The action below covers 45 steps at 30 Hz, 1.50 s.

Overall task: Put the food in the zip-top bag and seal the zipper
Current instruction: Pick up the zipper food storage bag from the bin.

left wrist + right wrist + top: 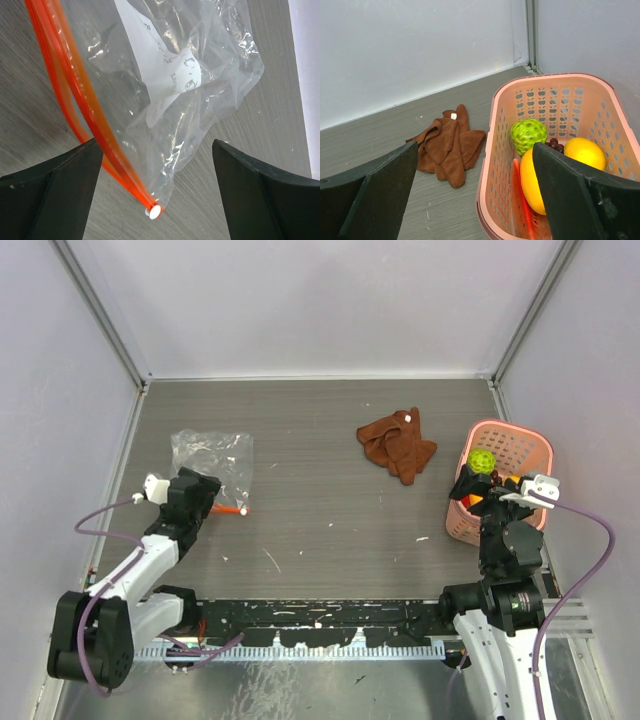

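Note:
The zip-top bag (211,453) lies flat and crinkled at the table's left, clear, with a white paper slip inside (170,75). Its orange-red zipper (82,90) runs down to a white tip (155,212). My left gripper (157,192) hovers over that zipper end, open, with the tip between its fingers (55,195) and touching neither. The food sits in the pink basket (492,150): a bumpy green ball (528,134), yellow-orange fruits (532,182), dark grapes (555,145), and a red slice (520,200). My right gripper (475,195) is open above the basket's near left rim, holding nothing.
A crumpled brown cloth (397,445) lies on the table left of the basket (520,445). White walls with metal posts close the back and both sides. The grey wood-grain tabletop (320,510) stretches between bag and cloth.

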{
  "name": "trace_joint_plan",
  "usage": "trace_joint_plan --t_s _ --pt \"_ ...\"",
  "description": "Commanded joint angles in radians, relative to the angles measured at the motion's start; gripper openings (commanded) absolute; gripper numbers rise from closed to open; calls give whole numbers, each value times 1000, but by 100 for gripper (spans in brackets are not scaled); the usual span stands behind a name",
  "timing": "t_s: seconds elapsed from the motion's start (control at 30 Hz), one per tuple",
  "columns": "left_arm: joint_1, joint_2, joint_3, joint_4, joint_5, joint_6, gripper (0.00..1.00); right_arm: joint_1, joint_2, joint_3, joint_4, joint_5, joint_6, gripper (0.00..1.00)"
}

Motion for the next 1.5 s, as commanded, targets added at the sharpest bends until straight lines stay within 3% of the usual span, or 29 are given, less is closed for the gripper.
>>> trace_joint_plan --t_s 0.0,0.27,0.43,0.73,0.9,1.13,1.47 --pt "26 61 -31 271 21 -16 90 8 -7 7 48 -7 -17 100" --pt "56 158 -87 463 53 -36 72 8 -5 4 51 -26 -24 100" --pt "66 184 -87 526 99 -16 48 9 0 8 57 -85 -16 100" --pt "66 103 -69 477 144 50 14 8 68 34 63 -237 12 100" --pt "66 65 23 288 212 108 0 8 134 54 71 -315 37 100" --pt "36 12 198 -5 252 226 0 8 206 70 108 -521 41 100" --pt "-74 1 360 -159 314 330 0 15 394 76 237 -737 96 100"
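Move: The zip-top bag lies flat just beyond and under the left hand, its middle about 6 cm ahead and 5 cm below, its orange zipper edge on the near side. The brown cloth is some 14 cm ahead of that hand and 50 cm to its right. From the high right hand, the bag is about 70 cm left, 15 cm ahead and 27 cm down; the cloth lies about 17 cm left and 23 cm ahead, the bin 11 cm right and 9 cm ahead. The bag's zipper edge comes between the left fingertips as that hand slides forward and slightly down, closes fully and pinches it, then lifts it about 12 cm, carrying it right while turning clockwise some 20 degrees. The open, empty right hand swings left about 12 cm, also forward and a little down, turning counter-clockwise away from the bin towards the bag. ##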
